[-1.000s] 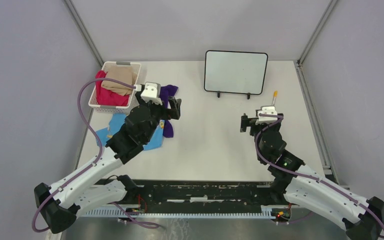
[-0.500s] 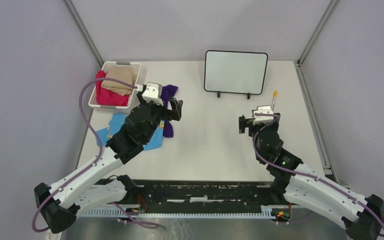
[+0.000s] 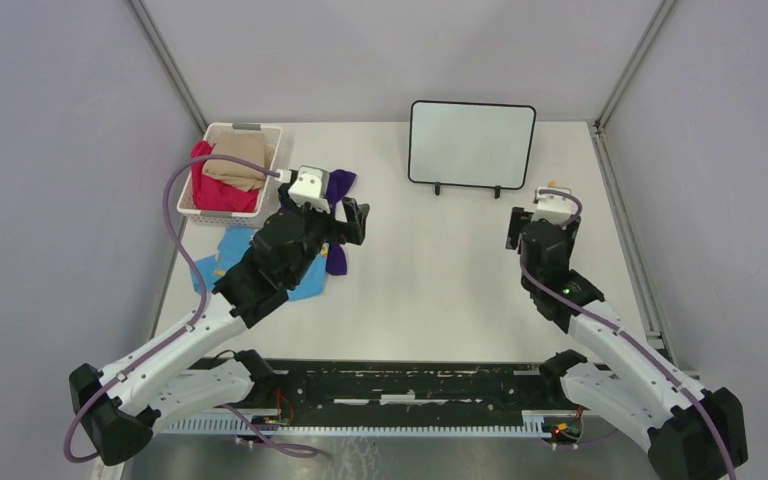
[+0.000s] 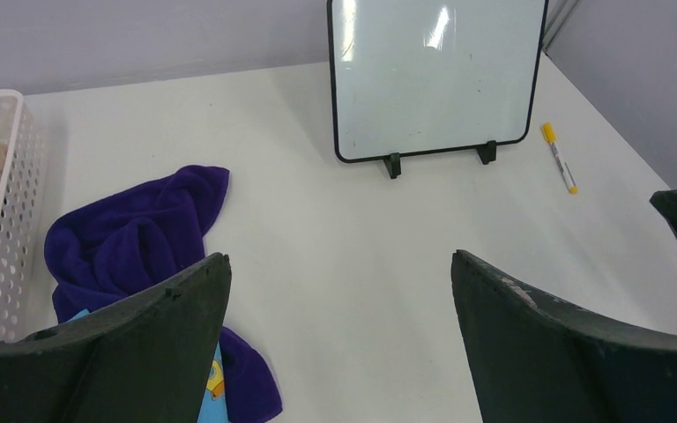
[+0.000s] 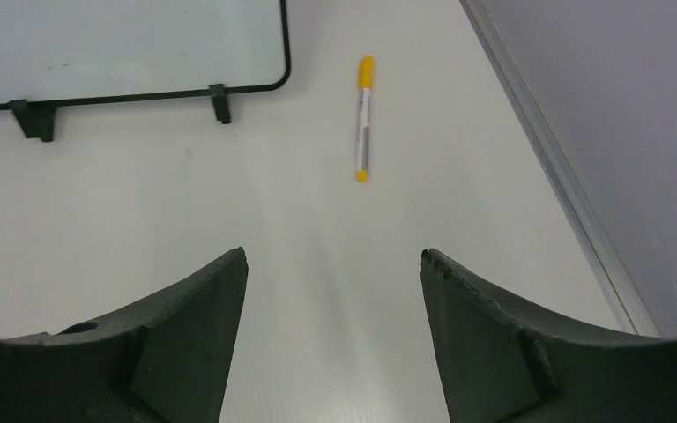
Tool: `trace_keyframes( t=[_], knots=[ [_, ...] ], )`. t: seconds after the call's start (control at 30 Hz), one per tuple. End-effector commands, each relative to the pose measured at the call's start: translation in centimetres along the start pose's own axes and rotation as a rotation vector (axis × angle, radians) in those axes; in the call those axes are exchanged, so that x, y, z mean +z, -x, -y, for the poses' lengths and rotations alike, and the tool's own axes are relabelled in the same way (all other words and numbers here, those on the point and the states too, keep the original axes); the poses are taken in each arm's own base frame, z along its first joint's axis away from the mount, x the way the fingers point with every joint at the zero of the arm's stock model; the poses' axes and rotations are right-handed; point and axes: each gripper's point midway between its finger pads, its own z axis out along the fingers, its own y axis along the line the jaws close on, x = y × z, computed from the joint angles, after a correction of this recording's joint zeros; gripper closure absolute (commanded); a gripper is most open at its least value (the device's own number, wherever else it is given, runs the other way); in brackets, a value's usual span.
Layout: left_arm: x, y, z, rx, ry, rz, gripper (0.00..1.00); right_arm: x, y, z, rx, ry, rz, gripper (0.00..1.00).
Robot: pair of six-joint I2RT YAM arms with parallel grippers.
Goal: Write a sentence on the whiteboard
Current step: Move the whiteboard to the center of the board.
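The whiteboard stands upright on two black feet at the back of the table, and its face is blank, so no sentence shows on it. In the right wrist view only the board's lower edge appears. A marker with a yellow cap and a white barrel lies flat on the table to the right of the board. My right gripper hovers just short of the marker, open and empty, and its wrist covers the marker from above. My left gripper is wide open and empty over mid-table.
A white basket with red and beige cloth sits at the back left. A purple cloth and a blue cloth lie beside the left arm. A metal rail runs along the table's right edge, close to the marker.
My right arm has swung right and forward toward the marker, and its jaws have narrowed slightly. The left arm has stayed put.
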Motion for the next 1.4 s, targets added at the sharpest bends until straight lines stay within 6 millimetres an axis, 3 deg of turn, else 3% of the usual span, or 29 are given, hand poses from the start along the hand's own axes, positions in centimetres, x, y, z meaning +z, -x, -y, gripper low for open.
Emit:
trace_keyframes(
  t=[0.0, 0.17, 0.43, 0.67, 0.97, 1.37],
  knots=[
    [0.0, 1.8, 0.3, 0.017, -0.002, 0.026, 0.01, 1.8, -1.2, 1.3, 0.22, -0.053, -0.045, 0.23],
    [-0.6, 2.5, 0.5, -0.001, -0.023, 0.044, 0.01, 4.8, -0.7, 0.2, 0.323, -0.031, -0.04, 0.27],
    [-1.2, 3.2, 0.5, 0.004, -0.025, 0.069, 0.01, 11.7, -1.7, -3.9, 0.149, -0.015, -0.127, 0.28],
    [-1.1, 2.9, 0.9, 0.014, -0.043, 0.057, 0.01, 15.9, -3.4, -5.3, 0.071, -0.005, -0.173, 0.31],
    [-0.9, 2.6, 1.1, 0.027, -0.052, 0.048, 0.01, 19.5, -3.4, -7.3, 0.059, 0.031, -0.186, 0.37],
    [-0.4, 1.9, 1.2, 0.043, -0.047, 0.028, 0.01, 22.5, -5.2, -7.2, 0.051, 0.022, -0.242, 0.45]
  ],
)
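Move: The whiteboard's right-hand foot, where the empty right gripper is headed, sits about 25 cm ahead of that hand, 3 cm to its left and some 17 cm below. From the same hand, the whiteboard's middle is roughly 31 cm ahead, 11 cm left and 9 cm down; the marker lies about 21 cm ahead, 10 cm right and 19 cm down. From the left hand, the right-hand foot is some 29 cm ahead, 41 cm right and 28 cm lower. The whiteboard's lower right edge is approached by the right hand, which first swings about 3 cm to its right, then drives forward some 19 cm overall while sinking about 13 cm. Its wrist tips down around 15 degrees and the fingers draw partly together, staying apart as they line up on the right-hand foot, short of it. ##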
